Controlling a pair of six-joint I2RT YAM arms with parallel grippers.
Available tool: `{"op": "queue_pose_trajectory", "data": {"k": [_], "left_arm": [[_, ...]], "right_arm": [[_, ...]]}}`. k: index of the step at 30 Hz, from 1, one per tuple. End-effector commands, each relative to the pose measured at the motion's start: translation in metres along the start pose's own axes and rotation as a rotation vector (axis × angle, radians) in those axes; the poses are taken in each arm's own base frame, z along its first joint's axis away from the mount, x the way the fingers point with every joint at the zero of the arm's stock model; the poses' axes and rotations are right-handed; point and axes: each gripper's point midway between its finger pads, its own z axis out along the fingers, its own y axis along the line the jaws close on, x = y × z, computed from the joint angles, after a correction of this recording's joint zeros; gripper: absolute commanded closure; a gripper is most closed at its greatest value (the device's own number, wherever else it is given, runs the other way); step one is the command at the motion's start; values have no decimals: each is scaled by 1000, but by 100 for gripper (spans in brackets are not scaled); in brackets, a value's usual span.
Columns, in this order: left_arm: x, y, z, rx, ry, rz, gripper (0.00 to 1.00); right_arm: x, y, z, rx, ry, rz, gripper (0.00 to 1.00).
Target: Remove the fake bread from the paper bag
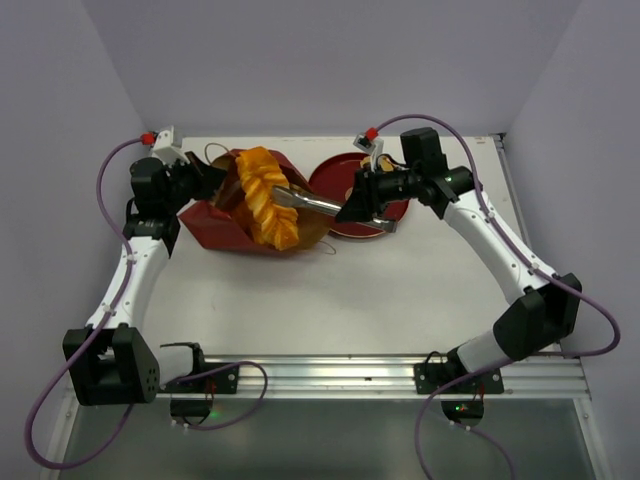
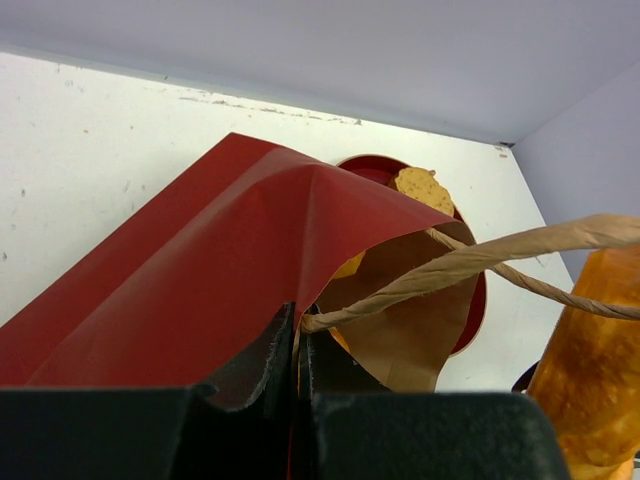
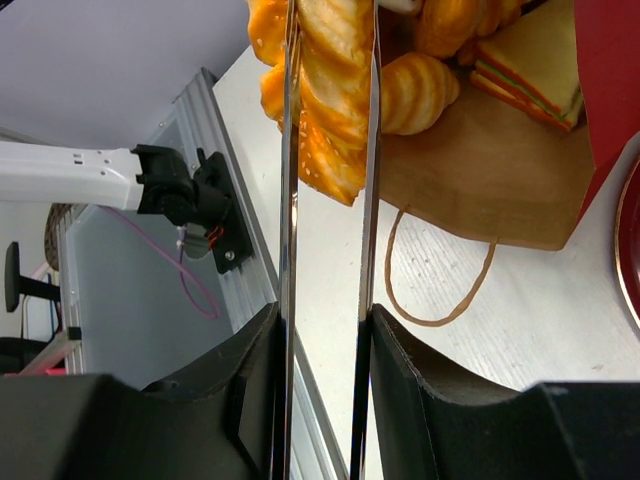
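The dark red paper bag (image 1: 215, 228) lies on its side at the back left, mouth toward the right. My left gripper (image 1: 205, 180) is shut on its rim (image 2: 298, 325), next to a cord handle (image 2: 470, 260). My right gripper (image 1: 362, 205) is shut on metal tongs (image 1: 315, 203), one blade against each finger (image 3: 325, 320). The tongs (image 3: 368, 150) clamp a golden braided loaf (image 1: 265, 195) at the bag's mouth (image 3: 330, 90). A roll (image 3: 415, 90) and a sandwich wedge (image 3: 530, 60) lie on the brown inside (image 3: 480, 170).
A round dark red plate (image 1: 340, 175) sits just right of the bag, under my right gripper. The other cord handle (image 3: 440, 290) loops onto the white table (image 1: 400, 290). Lavender-grey walls close the back and sides, and a metal rail (image 1: 350, 375) runs along the near edge.
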Motion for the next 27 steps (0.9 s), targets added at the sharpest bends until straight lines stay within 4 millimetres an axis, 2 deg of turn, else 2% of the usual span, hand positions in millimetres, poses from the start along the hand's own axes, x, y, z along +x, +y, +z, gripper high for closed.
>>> {"op": "queue_pose_trajectory", "data": {"k": [1,5,9,13,17,18,19,20,22,27], "left_arm": [[-35,-14,-6,38,-95,34,93],[-34,-13,-10,28,-94,63,93],[-24,-7,-12,12,-81,81,93],[-18,-3,-17,-2,-78,109,92],[-17,-5,-29,-4,-106,163,92],[-16,-5,-31,-4,-112,169,92],[-9,-2,-33,-9,-107,170,92],[-12,-5,-38,-8,-130,189,92],[-4,-2,-42,-12,-129,198,92],[2,1,-51,-28,-157,237,92]], "right_arm": [[-20,22,-16,-23,-83,-129,100],[-24,25,-33,15,-121,-161,100],[-38,30,-66,64,-204,-193,100],[-48,14,-93,163,-267,-178,100],[-52,-34,-115,359,-307,-104,100],[-52,-52,-120,451,-316,-83,100],[-49,-64,-122,492,-312,-66,100],[-46,-77,-120,522,-301,-51,100],[-43,-95,-120,575,-284,-33,100],[-32,-140,-100,598,-197,27,100]]}}
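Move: The tongs in my right hand already grip the braided bread, about 13 cm to its left, 4 cm ahead and 6 cm below, at the mouth of the paper bag. The red plate it is bound for lies roughly 23 cm ahead, 8 cm right and 27 cm below; the bread slice on it is 8 cm beyond the plate's middle and 6 cm farther right. The bag's middle is some 10 cm ahead, 18 cm left, 19 cm down. From my left hand, the plate is about 12 cm ahead, 30 cm right and 26 cm below. With the tongs still clamped on the braided bread, I swing my right hand about 13 cm right, rising some 6 cm to draw the bread clear of the bag mouth, then curve about 9 cm forward and sink back to the starting height, turning some 30 degrees clockwise towards the plate. My left hand keeps its pinch on the bag's rim by the handle and, late on, pulls it back about 5 cm. ##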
